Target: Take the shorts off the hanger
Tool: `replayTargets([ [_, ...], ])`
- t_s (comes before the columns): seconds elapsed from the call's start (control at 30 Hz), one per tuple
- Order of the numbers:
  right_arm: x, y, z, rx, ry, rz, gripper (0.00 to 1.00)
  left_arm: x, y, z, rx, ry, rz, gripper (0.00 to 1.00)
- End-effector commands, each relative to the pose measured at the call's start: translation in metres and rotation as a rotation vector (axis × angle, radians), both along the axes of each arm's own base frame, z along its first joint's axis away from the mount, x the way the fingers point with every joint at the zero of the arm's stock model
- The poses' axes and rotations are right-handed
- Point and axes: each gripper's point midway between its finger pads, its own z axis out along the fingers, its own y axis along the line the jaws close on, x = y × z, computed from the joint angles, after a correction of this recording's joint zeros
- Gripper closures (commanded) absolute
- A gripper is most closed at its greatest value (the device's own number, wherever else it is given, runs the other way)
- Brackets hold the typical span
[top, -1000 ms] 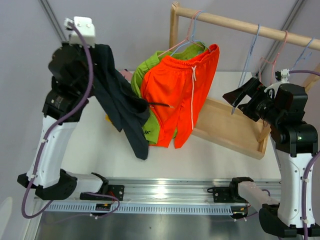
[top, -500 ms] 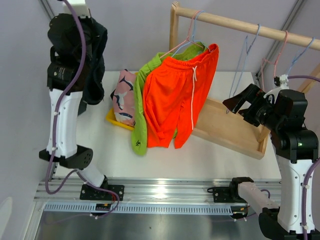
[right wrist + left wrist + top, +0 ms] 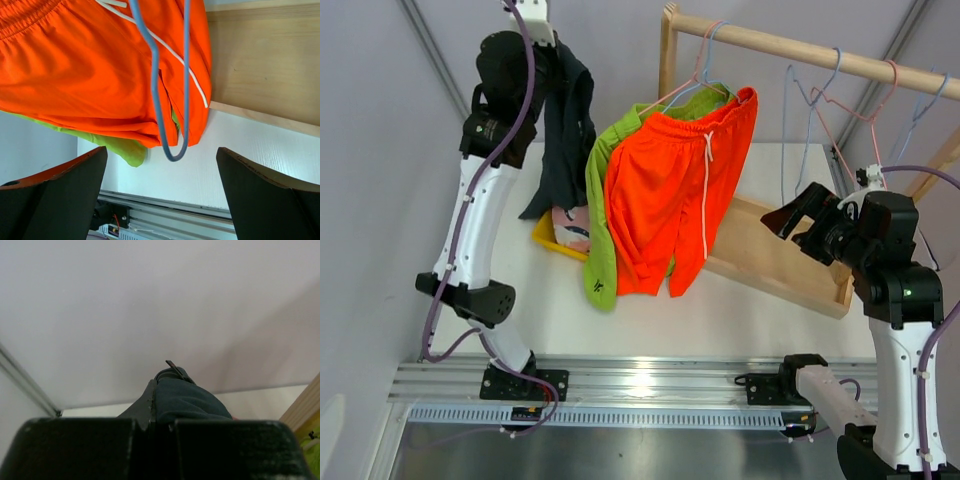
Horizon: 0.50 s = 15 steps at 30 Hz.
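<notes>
My left gripper (image 3: 552, 62) is raised high at the back left, shut on dark navy shorts (image 3: 563, 130) that dangle from it over the pink patterned shorts (image 3: 570, 225). In the left wrist view the dark fabric (image 3: 187, 400) bulges between my shut fingers (image 3: 155, 415). Bright orange shorts (image 3: 670, 190) with a white drawstring and lime green shorts (image 3: 600, 200) hang together on two hangers from the wooden rail (image 3: 800, 50). My right gripper (image 3: 798, 215) stands open beside an empty blue hanger (image 3: 167, 100). Its jaws (image 3: 161, 152) hold nothing and face the orange shorts (image 3: 90, 65).
The pink shorts lie in a yellow tray (image 3: 546, 240) on the white table. The rack's slanted wooden base (image 3: 770, 260) sits at the right, with its upright post (image 3: 667, 50) at the back. Two more empty hangers, pink (image 3: 860, 110) and blue (image 3: 930, 100), hang from the rail.
My left arm has swung up and rightward from the far left, carrying the dark shorts over the tray. The empty blue hanger by my right gripper has swayed slightly.
</notes>
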Motion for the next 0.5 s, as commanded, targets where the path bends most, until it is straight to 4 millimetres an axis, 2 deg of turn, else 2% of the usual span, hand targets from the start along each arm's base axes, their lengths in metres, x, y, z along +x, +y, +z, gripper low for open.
replayTargets([
  [0.0, 0.002, 0.001, 0.010, 0.000, -0.053, 0.012, 0.01, 0.002, -0.011, -0.001, -0.045, -0.042, -0.032, 1.00],
  [0.03, 0.002, 0.000, 0.010, -0.005, -0.055, 0.012, 0.00, 0.004, -0.012, -0.010, -0.070, -0.027, -0.028, 1.00],
  [0.07, 0.001, 0.000, 0.010, -0.009, -0.056, 0.011, 0.01, 0.018, -0.017, -0.068, -0.039, 0.088, -0.024, 1.00],
  [0.1, 0.001, 0.000, 0.009, -0.009, -0.053, 0.010, 0.01, 0.011, -0.016, -0.056, -0.068, 0.035, -0.031, 1.00],
  [0.17, 0.000, 0.000, 0.009, -0.011, -0.054, 0.014, 0.01, 0.016, -0.020, -0.136, -0.058, 0.166, -0.027, 1.00],
  [0.2, 0.000, 0.001, 0.011, -0.008, -0.060, 0.018, 0.00, 0.012, -0.018, -0.130, -0.082, 0.120, -0.025, 1.00],
  [0.23, -0.002, 0.005, 0.014, -0.001, -0.072, 0.043, 0.01, 0.013, -0.018, -0.167, -0.077, 0.180, -0.016, 1.00],
  [0.27, -0.003, 0.009, 0.020, 0.011, -0.091, 0.067, 0.01, 0.013, -0.017, -0.196, -0.067, 0.225, -0.007, 1.00],
  [0.33, -0.007, 0.020, 0.044, 0.041, -0.193, 0.137, 0.01, 0.018, -0.020, -0.234, -0.063, 0.281, -0.003, 1.00],
  [0.4, -0.013, 0.035, 0.074, 0.091, -0.289, 0.227, 0.01, 0.023, -0.017, -0.258, -0.082, 0.341, 0.043, 0.98],
  [0.43, -0.012, 0.040, 0.083, 0.108, -0.308, 0.250, 0.01, 0.029, -0.019, -0.267, -0.077, 0.372, 0.048, 0.71],
  [0.47, -0.013, 0.043, 0.093, 0.123, -0.330, 0.271, 0.00, 0.031, -0.021, -0.261, -0.081, 0.373, 0.047, 0.48],
])
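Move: The left hand, shut on the dark shorts, is high over the yellow tray that already holds the pink shorts: the tray's middle lies roughly 50 cm below, about 4 cm ahead and 2 cm right. The green shorts hang about 15 cm to its right, 13 cm back and 24 cm lower; the orange shorts about 25 cm right, 12 cm back, equally low. From the open right hand, the orange shorts hang about 19 cm left, 12 cm ahead and 5 cm lower; the tray is some 45 cm left, 28 cm ahead, 32 cm down. Still pinching the dark shorts, the left hand brings them down onto the pink shorts in the tray, dropping quickly and almost straight down by about 32 cm while the wrist tips its fingers some 30 degrees downward. Only at the bottom do the fingers start to part. The right hand, empty and wide open, waits, then late on edges up and left. ##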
